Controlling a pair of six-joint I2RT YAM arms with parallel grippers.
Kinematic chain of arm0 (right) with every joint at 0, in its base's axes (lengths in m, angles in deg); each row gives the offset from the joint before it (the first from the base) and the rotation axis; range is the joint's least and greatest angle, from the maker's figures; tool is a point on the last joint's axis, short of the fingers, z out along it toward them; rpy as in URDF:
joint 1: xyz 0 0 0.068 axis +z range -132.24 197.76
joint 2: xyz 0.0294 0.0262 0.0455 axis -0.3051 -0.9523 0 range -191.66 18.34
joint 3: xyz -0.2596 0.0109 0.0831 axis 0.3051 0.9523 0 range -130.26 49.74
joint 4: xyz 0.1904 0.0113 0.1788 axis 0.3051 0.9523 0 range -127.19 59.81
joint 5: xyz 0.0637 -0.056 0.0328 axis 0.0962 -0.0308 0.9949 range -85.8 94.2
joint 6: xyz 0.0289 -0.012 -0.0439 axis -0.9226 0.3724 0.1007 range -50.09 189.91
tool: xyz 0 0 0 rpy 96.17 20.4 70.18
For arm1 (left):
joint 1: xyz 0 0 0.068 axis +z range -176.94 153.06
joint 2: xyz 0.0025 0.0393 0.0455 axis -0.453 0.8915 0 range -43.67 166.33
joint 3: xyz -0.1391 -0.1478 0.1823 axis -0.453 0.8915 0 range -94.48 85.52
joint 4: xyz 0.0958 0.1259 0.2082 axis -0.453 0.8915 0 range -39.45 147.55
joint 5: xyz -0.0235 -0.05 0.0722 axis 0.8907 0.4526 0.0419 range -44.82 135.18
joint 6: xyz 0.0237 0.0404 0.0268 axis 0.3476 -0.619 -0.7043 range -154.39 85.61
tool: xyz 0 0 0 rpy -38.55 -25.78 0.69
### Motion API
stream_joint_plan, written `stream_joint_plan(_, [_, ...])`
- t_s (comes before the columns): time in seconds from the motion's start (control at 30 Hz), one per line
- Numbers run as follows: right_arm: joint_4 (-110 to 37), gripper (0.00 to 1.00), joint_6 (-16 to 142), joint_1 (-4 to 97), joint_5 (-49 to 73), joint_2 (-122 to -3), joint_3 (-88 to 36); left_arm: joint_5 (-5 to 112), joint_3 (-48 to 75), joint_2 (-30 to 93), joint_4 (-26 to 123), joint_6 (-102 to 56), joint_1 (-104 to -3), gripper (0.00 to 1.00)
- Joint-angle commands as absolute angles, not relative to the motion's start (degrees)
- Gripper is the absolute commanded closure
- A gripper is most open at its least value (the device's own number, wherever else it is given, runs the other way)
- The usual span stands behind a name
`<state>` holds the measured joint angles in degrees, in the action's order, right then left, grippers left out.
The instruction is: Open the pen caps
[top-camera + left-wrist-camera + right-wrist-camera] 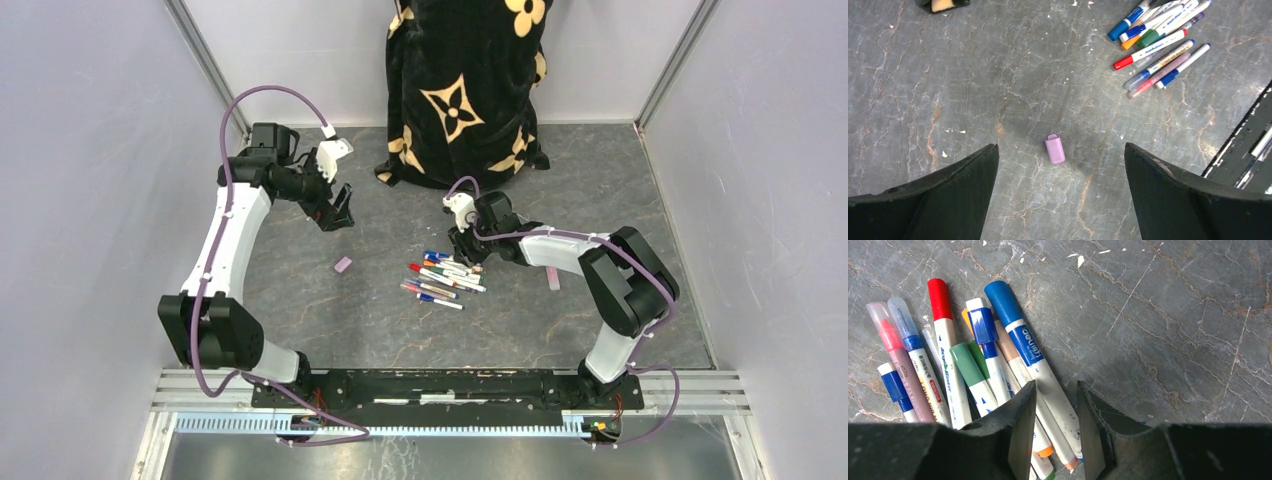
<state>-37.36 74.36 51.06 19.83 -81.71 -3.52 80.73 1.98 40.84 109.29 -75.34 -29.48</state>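
A lone pink pen cap lies on the grey table, left of the pile. My left gripper hangs above it, wide open and holding nothing, and shows from above. The pens lie in a heap mid-table, with blue, red, green and orange caps on. My right gripper is down in the heap, its jaws partly open on either side of the white barrel of a blue-capped pen. A gap shows beside the barrel. Next to it lie a red cap and a green cap.
A black cloth with gold flowers stands at the back of the table. A small pink piece lies just on the near side of the right forearm. Grey walls close in on both sides. The black mounting rail runs along the near edge.
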Motion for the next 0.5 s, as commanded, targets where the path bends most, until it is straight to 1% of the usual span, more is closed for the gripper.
stream_joint_plan(0.0, [-39.71, 0.6, 75.81, 51.24, 20.22, -82.37, -4.04, 83.65, 0.04, 38.07, 112.59, -75.88, -29.32, 0.0])
stream_joint_plan(0.07, [-40.36, 0.61, 76.06, 51.24, 19.42, -82.57, -3.22, 83.66, -0.56, 38.07, 113.82, -76.85, -29.31, 0.0])
stream_joint_plan(0.17, [-41.05, 0.67, 76.15, 51.29, 18.29, -83.05, -2.74, 84.26, -1.42, 38.2, 116.03, -78.72, -29.34, 0.0])
stream_joint_plan(0.33, [-41.67, 0.83, 76.02, 51.3, 17.32, -83.81, -3.11, 84.51, -5.08, 39.65, 121.1, -82.39, -29.34, 0.0])
stream_joint_plan(0.47, [-41.95, 0.87, 75.92, 51.3, 16.93, -84.08, -3.31, 85.97, -5.08, 39.63, 121.86, -83.24, -29.37, 0.0])
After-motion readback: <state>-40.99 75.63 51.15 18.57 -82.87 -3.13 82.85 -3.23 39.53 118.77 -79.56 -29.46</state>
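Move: The thick blue marker lies almost under the half-open right fingers, its middle some 2 cm to their left, 1 cm ahead and 1 cm below. The peach-capped pen lies just on its base side, about 1 cm back and 1 cm left of the hand; the red marker is roughly 7 cm left and 5 cm back, both 1 cm down. From the left hand, the blue marker is about 26 cm right, level fore and aft, and 20 cm below. The right fingers close on the thick blue marker and pinch its white body between the blue label and the rear end, the hand staying low over the table and easing only about 1 cm forward. The left hand, empty and wide open, draws back some 2.5 cm and rises about as much. ##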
